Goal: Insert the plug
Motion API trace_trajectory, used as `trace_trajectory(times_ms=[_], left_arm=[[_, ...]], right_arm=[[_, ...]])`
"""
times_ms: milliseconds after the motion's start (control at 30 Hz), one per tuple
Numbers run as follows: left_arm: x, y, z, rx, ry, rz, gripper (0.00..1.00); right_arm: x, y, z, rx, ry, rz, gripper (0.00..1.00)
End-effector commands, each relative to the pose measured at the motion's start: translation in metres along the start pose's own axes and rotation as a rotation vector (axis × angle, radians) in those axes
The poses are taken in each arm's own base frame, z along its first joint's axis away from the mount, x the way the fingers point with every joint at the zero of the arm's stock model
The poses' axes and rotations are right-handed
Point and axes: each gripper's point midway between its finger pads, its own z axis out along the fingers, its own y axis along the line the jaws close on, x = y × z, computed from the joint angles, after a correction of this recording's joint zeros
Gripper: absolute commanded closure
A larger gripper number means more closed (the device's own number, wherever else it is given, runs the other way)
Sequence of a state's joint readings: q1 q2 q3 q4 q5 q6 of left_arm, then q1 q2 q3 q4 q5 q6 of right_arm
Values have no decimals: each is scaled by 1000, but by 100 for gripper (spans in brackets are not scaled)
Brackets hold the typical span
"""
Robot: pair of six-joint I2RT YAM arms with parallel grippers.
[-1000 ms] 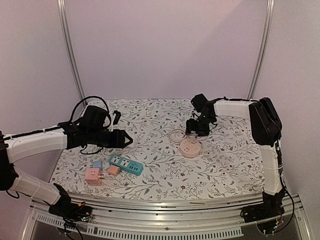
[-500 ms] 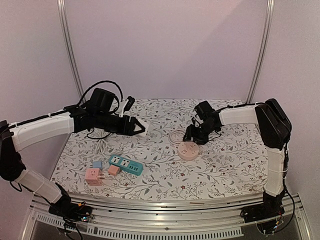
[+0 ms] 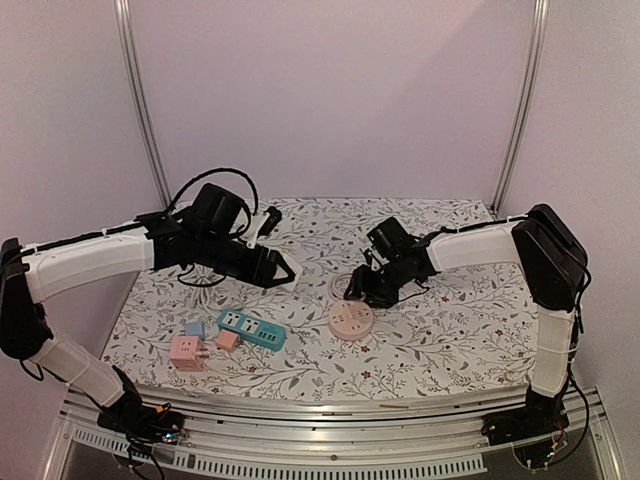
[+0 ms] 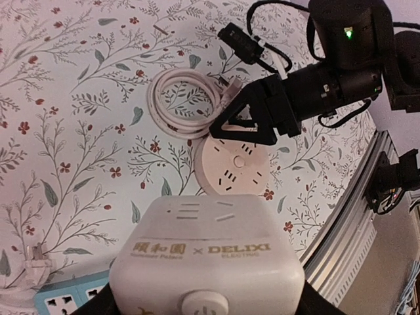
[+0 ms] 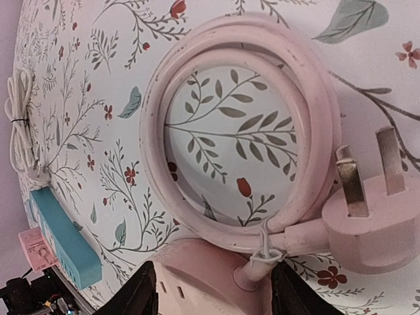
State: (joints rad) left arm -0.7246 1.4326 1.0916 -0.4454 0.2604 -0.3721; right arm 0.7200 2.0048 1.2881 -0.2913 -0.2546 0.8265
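Observation:
My left gripper (image 3: 283, 270) is shut on a white cube socket (image 4: 207, 256), held above the table left of centre. My right gripper (image 3: 358, 293) is low at the table's middle, its fingers (image 5: 146, 295) closed on either side of a round pink socket (image 5: 207, 279). That round pink socket (image 3: 350, 320) rests on the cloth. Its pink cable lies in a coil (image 5: 243, 125) just beyond the fingers, tied with a wire. The coil ends in a pink plug (image 5: 374, 220) lying flat, two of its metal prongs showing. In the left wrist view the round socket (image 4: 237, 167) lies ahead of the cube.
A teal power strip (image 3: 252, 329), a pink cube adapter (image 3: 187, 352) and smaller blue and pink adapters (image 3: 227, 340) lie at the near left. A white bundled cable with its plug (image 4: 33, 259) lies by the strip. The table's right half is bare floral cloth (image 3: 470, 310).
My right gripper closed on the round pink socket and slid it left and nearer. My left arm lifted the white cube and carried it right, toward the centre.

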Motion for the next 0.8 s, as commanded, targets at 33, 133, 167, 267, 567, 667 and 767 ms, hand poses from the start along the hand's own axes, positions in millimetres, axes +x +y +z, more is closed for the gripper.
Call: trace_trajectory(times_ms=[33,133,167,267,567,667,767], left_arm=[[-1,-11,-2,-43,-9,127,100],[1,-21,0,-71,-17,236,100],[0,-24,1,-80,-18,258,100],[2,-31,3,-54,38,285,100],[3,-51,21,20,171,330,100],[5,-56,30,14,220,351,100],[8,-62,43,-1,261,394,100]], right_arm=[[-11,-3,-1,18,-35,-8,42],[-15,-7,-14,82,-50,-66,39],[-17,-9,-17,102,-57,-84,37],[-23,-9,-33,143,-83,-159,28],[-50,-29,-94,257,-216,-229,1],[-60,-56,-114,298,-272,-170,1],[-67,-75,-139,363,-355,-145,1]])
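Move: The round pink socket has its cord end between the right fingers; its middle is about 5 cm back of the right hand, 1 cm left and slightly below. From that hand, the coiled cord lies some 4 cm ahead and 3 cm left, the cord's pink plug 2 cm ahead and 4 cm right. From the left hand, already holding the white adapter, the socket is roughly 14 cm right, 1 cm ahead and 15 cm below; the teal strip is 8 cm left and 2 cm back. The round pink socket's cord end is let go as the right fingers spread wide, and that hand pulls clear, at first sliding right, then rising about 8 cm while going some 9 cm right and a little forward, tilting roughly 20 degrees. The left hand keeps its grip on the white adapter and carries it about 6 cm right towards the socket at nearly the same height, turning some 15 degrees clockwise. ##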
